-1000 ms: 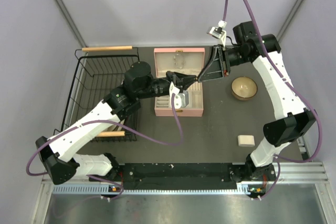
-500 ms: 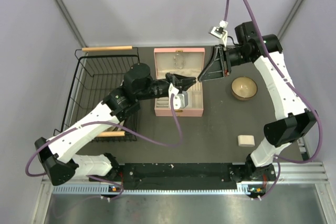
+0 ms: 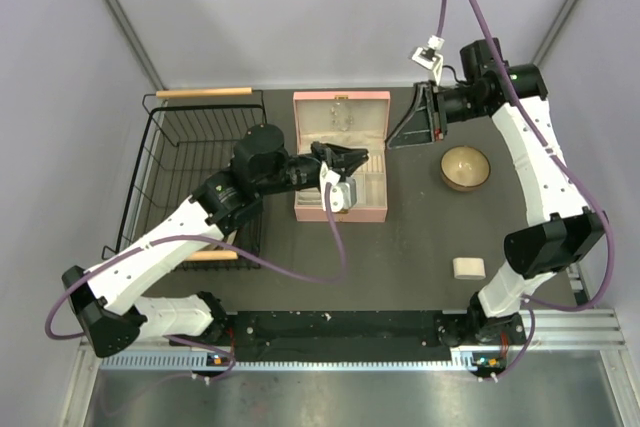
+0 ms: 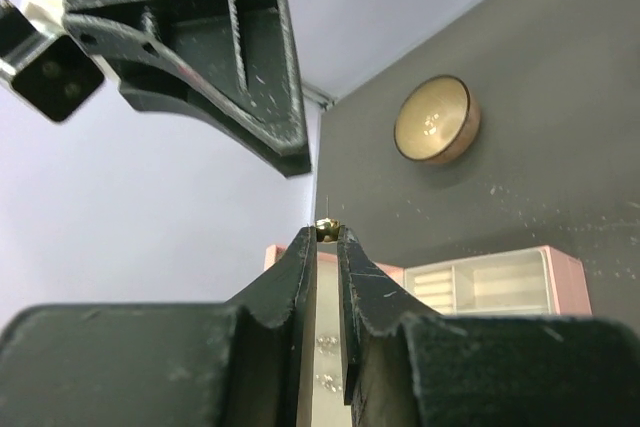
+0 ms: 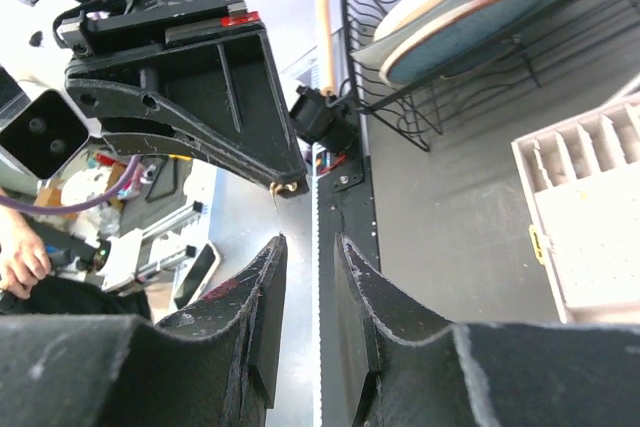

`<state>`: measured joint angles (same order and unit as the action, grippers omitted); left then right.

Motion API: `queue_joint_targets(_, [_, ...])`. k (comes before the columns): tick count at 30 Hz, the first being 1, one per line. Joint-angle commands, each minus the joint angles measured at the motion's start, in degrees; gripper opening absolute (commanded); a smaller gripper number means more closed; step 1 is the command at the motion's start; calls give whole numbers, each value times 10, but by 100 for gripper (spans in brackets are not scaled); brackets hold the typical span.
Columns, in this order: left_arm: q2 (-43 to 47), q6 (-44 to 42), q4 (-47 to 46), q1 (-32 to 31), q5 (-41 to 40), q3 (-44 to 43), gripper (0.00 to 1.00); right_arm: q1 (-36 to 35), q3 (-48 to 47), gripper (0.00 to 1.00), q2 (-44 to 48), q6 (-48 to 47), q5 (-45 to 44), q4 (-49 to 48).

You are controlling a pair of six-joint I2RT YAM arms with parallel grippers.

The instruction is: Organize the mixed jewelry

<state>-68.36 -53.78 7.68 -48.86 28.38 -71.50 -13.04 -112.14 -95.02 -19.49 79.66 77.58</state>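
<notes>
My left gripper (image 3: 357,159) hovers over the open pink jewelry box (image 3: 340,202). It is shut on a tiny gold bead (image 4: 329,228) with a thin pin, one piece of the mixed jewelry. In the right wrist view the same bead (image 5: 288,188) shows at the tip of the left fingers (image 5: 210,87). My right gripper (image 3: 394,139) stands open and empty just to the right, its jaws apart (image 5: 309,240) and pointed at the bead. Silvery bits (image 4: 326,345) lie in the box below.
A round wooden bowl (image 3: 465,168) sits right of the box. A black wire basket (image 3: 165,182) with wooden handles and plates (image 5: 470,7) stands at the left. A small beige block (image 3: 469,267) lies near the right arm's base.
My right gripper has drawn back to the right, away from the left gripper, and opened slightly. The left gripper still pinches the bead and has barely shifted.
</notes>
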Motion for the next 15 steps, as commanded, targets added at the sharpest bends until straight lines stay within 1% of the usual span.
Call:
queue_joint_targets(1, [12, -33, 50, -2, -35, -11, 0, 34, -2, 26, -2, -20, -20, 10])
queue_joint_targets(2, [8, -38, 88, -2, -41, -16, 0, 39, 0, 27, -2, -20, -23, 8])
queue_joint_targets(4, [1, -34, 123, -2, -59, -33, 0, 54, 6, 27, -5, -20, -27, 6])
queue_joint_targets(6, [-15, -31, 180, -2, -86, -48, 0, 63, 13, 27, -8, -22, -30, 5])
queue_joint_targets(7, [-22, -15, 198, -2, -96, -64, 0, 68, 16, 27, -10, -24, -33, 3])
queue_joint_targets(8, [-34, -12, 243, -2, -108, -73, 0, 70, 19, 27, -10, -26, -34, 2])
queue_joint_targets(12, [-65, 24, 326, -2, -141, -115, 0, 76, 38, 27, -14, -34, -43, -2])
queue_joint_targets(15, [-79, 56, 368, -2, -153, -133, 0, 79, 47, 27, -17, -36, -49, -6])
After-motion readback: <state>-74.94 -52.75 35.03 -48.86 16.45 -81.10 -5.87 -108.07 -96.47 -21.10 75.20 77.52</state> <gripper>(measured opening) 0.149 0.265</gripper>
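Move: The left gripper holds a gold stud earring high over the jewelry box; the box's earring pad lies about 34 cm below it, some 8 cm ahead and 3 cm left. The open lid stands behind that pad, about 22 cm ahead of the hand and 3 cm left; the bowl is roughly 14 cm ahead and 28 cm right. From the empty right gripper the pad is about 6 cm ahead, 6 cm left and 34 cm below. Bring the left gripper down about 8 cm towards the box, easing 3 cm left and a little forward, and dip its right-pointing fingers some 25 degrees downward while they swing slightly forward. Keep the gold earring pinched. Meanwhile draw the slightly open right gripper away from it, forward, right and down by some 6 cm in all. ##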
